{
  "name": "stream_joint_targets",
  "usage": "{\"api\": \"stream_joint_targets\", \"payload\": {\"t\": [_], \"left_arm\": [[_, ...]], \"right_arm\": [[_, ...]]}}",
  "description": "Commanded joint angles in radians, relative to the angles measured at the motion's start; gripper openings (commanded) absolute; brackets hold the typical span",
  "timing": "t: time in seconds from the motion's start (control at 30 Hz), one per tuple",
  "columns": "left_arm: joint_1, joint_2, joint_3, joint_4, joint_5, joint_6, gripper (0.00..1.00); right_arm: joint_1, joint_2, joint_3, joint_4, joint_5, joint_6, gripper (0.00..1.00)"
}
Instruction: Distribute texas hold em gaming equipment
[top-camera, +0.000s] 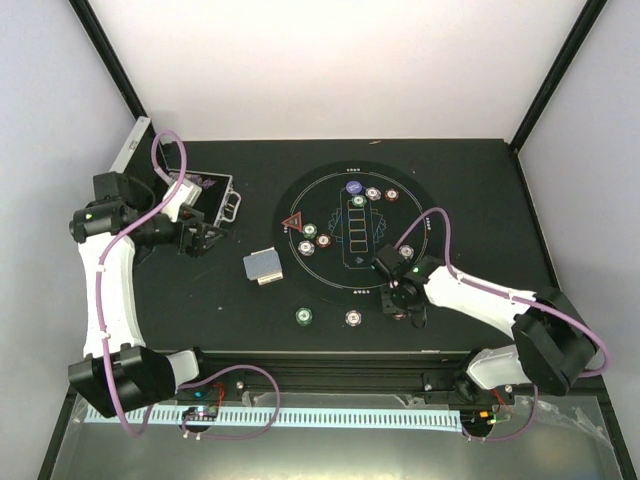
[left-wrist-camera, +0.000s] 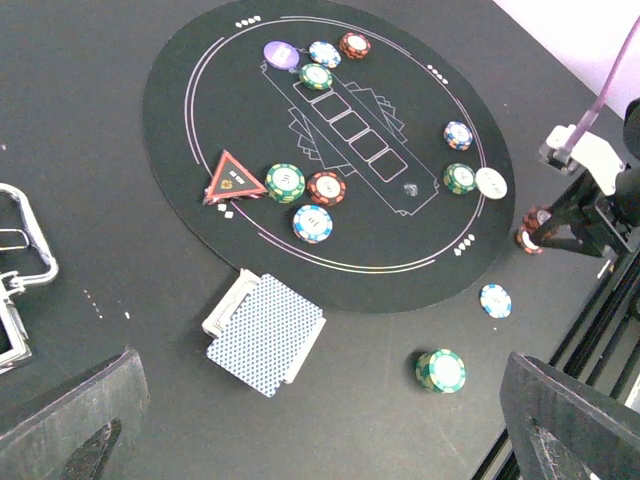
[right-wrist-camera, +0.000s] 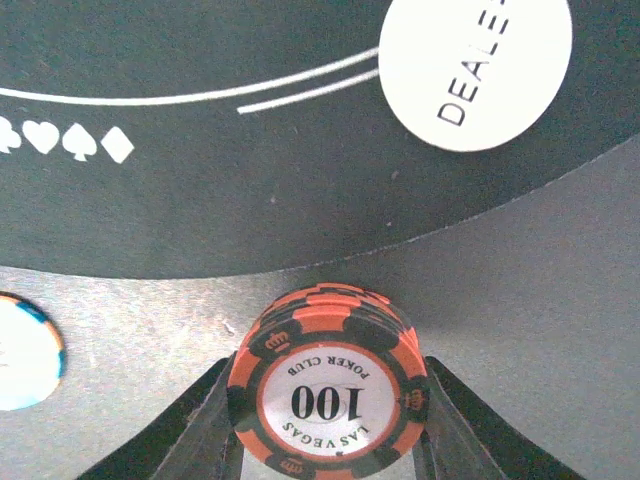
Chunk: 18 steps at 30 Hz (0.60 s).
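Observation:
My right gripper (right-wrist-camera: 328, 402) is shut on a short stack of red-and-black "100" poker chips (right-wrist-camera: 330, 395), a finger pressing each side, just off the near edge of the round black mat (right-wrist-camera: 200, 180). The white dealer disc (right-wrist-camera: 475, 65) lies on the mat beyond it. In the top view the right gripper (top-camera: 400, 300) sits at the mat's near right rim. My left gripper (top-camera: 195, 240) hangs open by the silver case (top-camera: 205, 195), holding nothing. The deck of blue-backed cards (left-wrist-camera: 265, 333) lies left of the mat. A red triangle marker (left-wrist-camera: 232, 178) and several chips rest on the mat.
A green chip stack (left-wrist-camera: 441, 370) and a blue-white chip (left-wrist-camera: 495, 300) lie on the bare table near the mat's front edge. The case's handle (left-wrist-camera: 25, 250) is at the left wrist view's left side. The table's front rail (top-camera: 330, 375) runs just behind the arm bases.

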Motion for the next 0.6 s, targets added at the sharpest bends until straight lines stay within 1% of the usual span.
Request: {"api": "stream_joint_targets", "payload": {"t": [0.0, 0.07, 0.13, 0.27, 0.43, 0.57], "left_arm": [[0.006, 0.016, -0.018, -0.029, 0.017, 0.057, 0.99], [0.006, 0.019, -0.025, -0.033, 0.013, 0.078, 0.99], [0.006, 0.022, -0.036, -0.039, 0.002, 0.107, 0.99], [0.006, 0.037, -0.057, -0.019, -0.048, 0.113, 0.99], [0.006, 0.049, -0.058, -0.044, -0.074, 0.148, 0.99], [0.006, 0.047, -0.054, -0.046, -0.085, 0.154, 0.99]], "right_arm": [[0.003, -0.041, 0.092, -0.086, 0.061, -0.021, 0.18], [-0.011, -0.044, 0.153, -0.126, 0.091, -0.038, 0.19], [-0.050, -0.034, 0.219, -0.149, 0.105, -0.068, 0.19], [-0.199, 0.024, 0.330, -0.149, 0.095, -0.145, 0.19], [-0.365, 0.140, 0.423, -0.113, 0.074, -0.210, 0.19], [-0.445, 0.238, 0.435, -0.070, 0.050, -0.227, 0.19]]}}
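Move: The right hand already holds brown-red chips, lifted just off the rest of their stack, which stands 1 cm back and 1 cm to the right, some 3 cm below. They are headed for the blue-white chips on the mat's right side, about 14 cm ahead and 3 cm right; green chips stand 10 cm ahead and 2 cm left, the dealer disc 7 cm ahead and 2 cm right. From the left hand the blue-white chips lie some 39 cm right, 7 cm ahead and 28 cm below. Forward about 14 cm, rising some 9 cm and easing down a little at the end, the right hand carries the pinched brown-red chips to just right of the blue-white chips, veering right in the second half. It turns about 10 degrees clockwise while its fingertips swing forward. The open, empty left hand sinks some 4 cm. ##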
